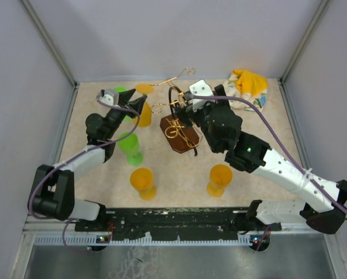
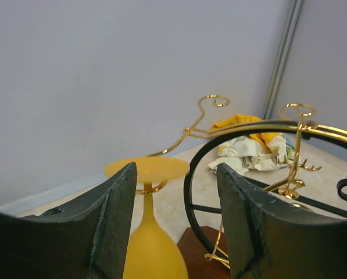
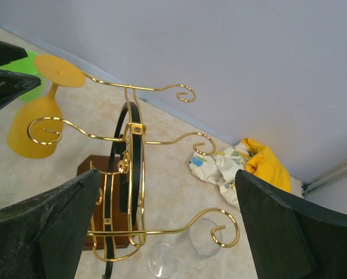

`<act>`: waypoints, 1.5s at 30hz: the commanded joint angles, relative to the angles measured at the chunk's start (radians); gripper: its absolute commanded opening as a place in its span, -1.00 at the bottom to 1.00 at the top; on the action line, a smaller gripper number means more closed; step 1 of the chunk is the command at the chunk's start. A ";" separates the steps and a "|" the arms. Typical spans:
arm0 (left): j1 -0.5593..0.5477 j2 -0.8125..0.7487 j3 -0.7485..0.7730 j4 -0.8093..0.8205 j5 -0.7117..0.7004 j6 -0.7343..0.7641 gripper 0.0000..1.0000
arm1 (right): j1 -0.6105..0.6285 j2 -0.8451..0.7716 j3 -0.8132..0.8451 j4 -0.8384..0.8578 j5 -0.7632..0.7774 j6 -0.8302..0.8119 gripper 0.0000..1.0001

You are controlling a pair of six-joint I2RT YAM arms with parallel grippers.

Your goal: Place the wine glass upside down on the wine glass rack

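Note:
A yellow wine glass hangs upside down by its foot from a gold curl of the wine glass rack. My left gripper is open around the bowl; the left finger sits right at the bowl's edge and the right finger stands apart from it. From above, the rack stands mid-table with the hung glass on its left arm and the left gripper beside it. My right gripper is wide open around a lower rack arm, holding nothing.
A green glass, a yellow glass and an orange glass stand on the near half of the table. A clear glass stands under the rack's right side. A yellow and white cloth lies at the back right corner.

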 commanded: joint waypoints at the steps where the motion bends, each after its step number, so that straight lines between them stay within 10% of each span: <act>1: -0.002 -0.119 -0.035 -0.140 -0.039 0.085 0.26 | -0.007 0.014 0.078 -0.013 -0.027 0.016 0.99; 12: -0.002 -0.273 -0.027 -0.375 -0.097 0.082 0.23 | -0.006 0.056 0.153 -0.111 -0.160 0.098 0.99; 20: 0.000 -0.350 0.297 -0.834 -0.321 0.049 0.35 | -0.002 0.120 0.217 -0.192 -0.259 0.137 0.98; 26: 0.090 -0.118 0.682 -1.308 -0.372 0.008 0.38 | -0.002 0.121 0.232 -0.222 -0.196 0.174 0.98; 35: 0.191 0.249 1.001 -1.574 -0.277 0.031 0.33 | -0.001 0.081 0.242 -0.339 -0.105 0.250 0.99; 45: 0.196 0.352 0.996 -1.615 -0.420 0.086 0.29 | -0.001 0.043 0.188 -0.360 -0.097 0.287 0.98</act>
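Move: The far green glass stands about 11 cm ahead of the left hand, 12 cm to its left and some 21 cm lower. The yellow glass, already hung upside down on the rack, is about 5 cm ahead, 2 cm right and 6 cm below; the rack's middle is 12 cm right, 3 cm ahead and 15 cm lower. The near green glass stands some 19 cm back from the far one and 3 cm to its right. From the right hand, the far green glass lies roughly 22 cm ahead, 33 cm left and 32 cm down. Towards the far green glass: the left hand, already clear of the hung yellow glass, backs off about 3 cm, arcs up and left, then swings forward and plunges over 20 cm to just above the green rim. The wrist tips well down and turns counter-clockwise some 30 degrees, fingers staying open. The empty right hand shifts about 5 cm left, then partly returns, tipping slightly down. ##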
